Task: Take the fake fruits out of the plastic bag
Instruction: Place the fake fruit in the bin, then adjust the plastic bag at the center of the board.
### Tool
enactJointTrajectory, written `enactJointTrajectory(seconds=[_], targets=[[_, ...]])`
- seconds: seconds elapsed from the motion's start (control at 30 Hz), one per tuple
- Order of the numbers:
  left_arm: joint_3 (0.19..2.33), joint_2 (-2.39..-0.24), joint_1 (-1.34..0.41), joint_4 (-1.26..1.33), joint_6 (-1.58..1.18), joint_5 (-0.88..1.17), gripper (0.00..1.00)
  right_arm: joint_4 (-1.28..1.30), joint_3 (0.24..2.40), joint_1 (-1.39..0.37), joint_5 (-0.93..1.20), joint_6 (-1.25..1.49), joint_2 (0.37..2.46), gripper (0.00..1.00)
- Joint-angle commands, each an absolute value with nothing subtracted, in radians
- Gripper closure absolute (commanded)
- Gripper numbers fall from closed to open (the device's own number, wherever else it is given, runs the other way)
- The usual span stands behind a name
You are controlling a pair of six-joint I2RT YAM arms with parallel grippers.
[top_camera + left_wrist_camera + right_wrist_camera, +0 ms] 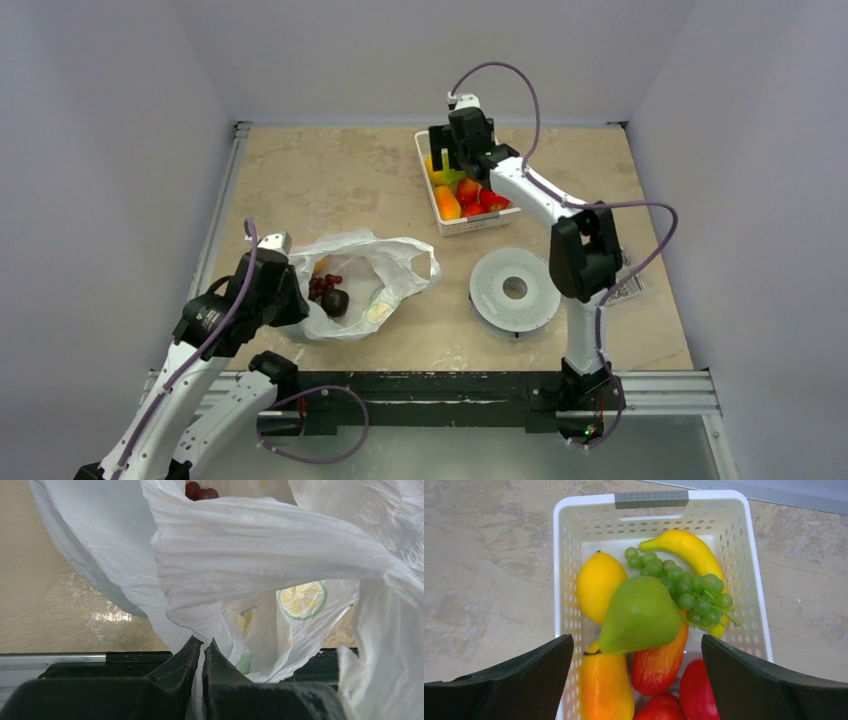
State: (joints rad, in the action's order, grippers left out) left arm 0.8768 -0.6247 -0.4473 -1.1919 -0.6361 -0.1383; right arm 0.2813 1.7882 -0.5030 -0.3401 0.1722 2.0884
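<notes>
The plastic bag (385, 270) lies crumpled at the near left of the table, its mouth facing right. Inside it show a dark red grape bunch (324, 285) and a dark round fruit (337, 302). My left gripper (296, 300) is shut on a fold of the plastic bag (260, 545), pinched at the left gripper's (202, 647) tips, with the grapes (200, 490) beyond. My right gripper (636, 640) hangs open and empty over the white basket (569, 580). In the basket lie a green fruit (641, 612), green grapes (689, 587), a yellow fruit (596, 585), an orange fruit (606, 685) and red fruits (656, 662).
A yellow banana (689, 550) lies in the basket (470, 228) at the back middle of the table. A white ring-shaped disc (514, 290) sits right of the bag. A black metal rail (430, 385) runs along the near edge. Grey walls close three sides.
</notes>
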Motion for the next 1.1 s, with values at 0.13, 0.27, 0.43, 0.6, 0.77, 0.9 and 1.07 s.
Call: enactJointTrajectory(seconds=[0.13, 0.27, 0.43, 0.6, 0.77, 0.9, 1.07], targets=[[0.893, -0.626, -0.453, -1.177, -0.649, -0.150, 1.00, 0.072, 1.436, -0.696, -0.081, 0.220, 1.614, 0.04], [0.893, -0.635, -0.451, -1.177, -0.647, -0.146, 1.00, -0.042, 1.270, -0.871, 0.030, 0.225, 1.469, 0.11], [0.901, -0.654, -0.452, -1.171, -0.638, -0.140, 1.00, -0.208, 1.059, -1.007, 0.121, 0.324, 1.415, 0.35], [0.946, -0.706, -0.453, -1.113, -0.615, -0.121, 1.00, -0.341, 0.926, -1.055, 0.126, 0.385, 1.493, 0.58], [1.109, -0.888, -0.452, -1.061, -0.561, -0.067, 1.00, -0.224, 0.997, -1.052, 0.032, 0.449, 1.636, 0.60], [1.328, -1.078, -0.454, -1.079, -0.541, -0.010, 1.00, -0.227, 0.925, -1.059, -0.025, 0.491, 1.627, 0.61], [1.499, -1.221, -0.491, -1.044, -0.551, 0.071, 1.00, -0.284, 0.813, -1.092, -0.015, 0.526, 1.555, 0.61]])
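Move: From the right hand, wide open over the bin (the bin's middle roughly 13 cm below), the dark fruit in the bag lies about 31 cm back, 28 cm left and 13 cm lower. The red grapes are some 3 cm farther out than the dark fruit and 3 cm left of it. The left hand has the dark fruit about 8 cm ahead, 7 cm right and 13 cm below, with the grapes around 11 cm ahead and 4 cm right. Still pinching the bag's rim, the left hand waits, then pulls it forward and up about 10 cm, also to the right. The right hand leaves the bin and swings some 33 cm back and 17 cm left towards the dark fruit, arching up before dropping into the bag's mouth, turning counter-clockwise and narrowing its fingers to under half open. ##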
